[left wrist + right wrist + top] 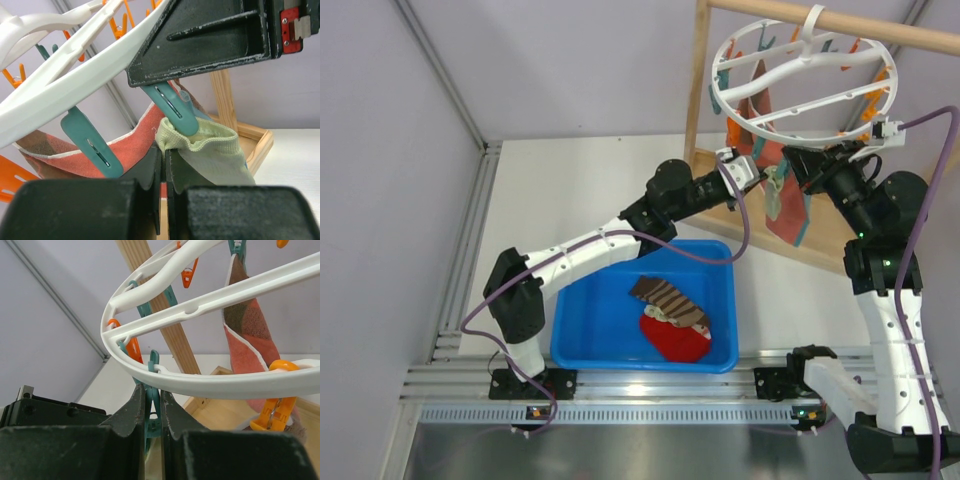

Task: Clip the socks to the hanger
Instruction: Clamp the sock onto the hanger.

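Observation:
The white ring hanger hangs by its hook from a wooden rod, with orange and teal pegs dangling from it. Under its near rim hangs a cream sock. My left gripper is shut on the sock's cuff edge. A teal peg lies over that cuff; I cannot tell if it bites. My right gripper is shut on that teal peg's upper arms, just under the hanger's rim. In the top view, the left gripper and the right gripper flank the sock.
A salmon-red cloth hangs from the hanger beside the sock. A blue bin in front holds a brown striped sock and a red sock, with a bit of pale fabric between them. The wooden frame's base lies under the hanger.

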You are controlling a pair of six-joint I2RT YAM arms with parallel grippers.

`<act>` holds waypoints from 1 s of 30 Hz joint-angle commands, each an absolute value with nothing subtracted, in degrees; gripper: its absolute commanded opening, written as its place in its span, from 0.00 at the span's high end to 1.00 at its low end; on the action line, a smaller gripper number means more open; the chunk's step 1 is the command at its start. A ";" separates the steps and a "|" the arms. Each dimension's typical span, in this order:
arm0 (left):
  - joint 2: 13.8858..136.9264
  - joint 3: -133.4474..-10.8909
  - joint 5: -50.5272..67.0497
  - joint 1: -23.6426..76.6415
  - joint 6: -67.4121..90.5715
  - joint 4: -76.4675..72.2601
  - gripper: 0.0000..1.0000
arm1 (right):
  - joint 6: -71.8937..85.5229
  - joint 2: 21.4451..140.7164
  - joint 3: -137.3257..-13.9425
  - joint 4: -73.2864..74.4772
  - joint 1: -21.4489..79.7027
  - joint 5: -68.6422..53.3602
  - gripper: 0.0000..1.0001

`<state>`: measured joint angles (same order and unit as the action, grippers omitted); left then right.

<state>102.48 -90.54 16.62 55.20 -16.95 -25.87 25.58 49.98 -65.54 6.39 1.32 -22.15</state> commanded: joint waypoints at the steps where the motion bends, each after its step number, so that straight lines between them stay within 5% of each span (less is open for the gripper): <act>1: 101.42 -93.87 17.14 55.11 -15.38 -29.27 1.00 | 25.49 49.75 -65.74 5.45 1.41 -24.79 1.00; 6: 102.04 -95.09 17.31 55.11 -14.68 -29.53 1.00 | 24.61 49.66 -65.66 6.42 1.32 -24.61 1.00; 11: 102.74 -95.98 18.19 55.19 -13.98 -29.18 1.00 | 24.79 49.66 -66.09 6.50 1.32 -25.22 0.69; 19: 103.62 -96.33 18.20 55.28 -12.92 -28.65 1.00 | 25.23 49.22 -67.06 7.03 1.32 -25.49 0.66; 24: 102.66 -94.93 15.65 55.37 -12.13 -27.86 0.67 | 23.73 49.04 -68.11 8.44 1.32 -23.73 0.66; 30: 95.46 -86.50 13.62 54.93 -10.38 -24.96 0.55 | 21.89 48.34 -68.64 9.93 0.97 -21.80 0.66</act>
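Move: Right at its shut fingertips the left hand has the pale sock's cuff, just under the teal clip it is meant for; that clip's middle is about 3 cm to its right, 1 cm ahead and 3 cm up. The next teal clip hangs some 6 cm ahead of this hand, straight on and 2 cm up. The right hand already pinches the first clip's handles, with the clip's middle about 1 cm ahead, straight on and 2 cm below it. Pushing the sock's cuff up about 2 cm under the clip, the left hand keeps its pinch while the right fingers open to roughly a third and release the clip's handles, that hand staying in place around them. Then the left fingers open to nearly half, letting go of the cuff, and the hand sinks back about 2 cm. ##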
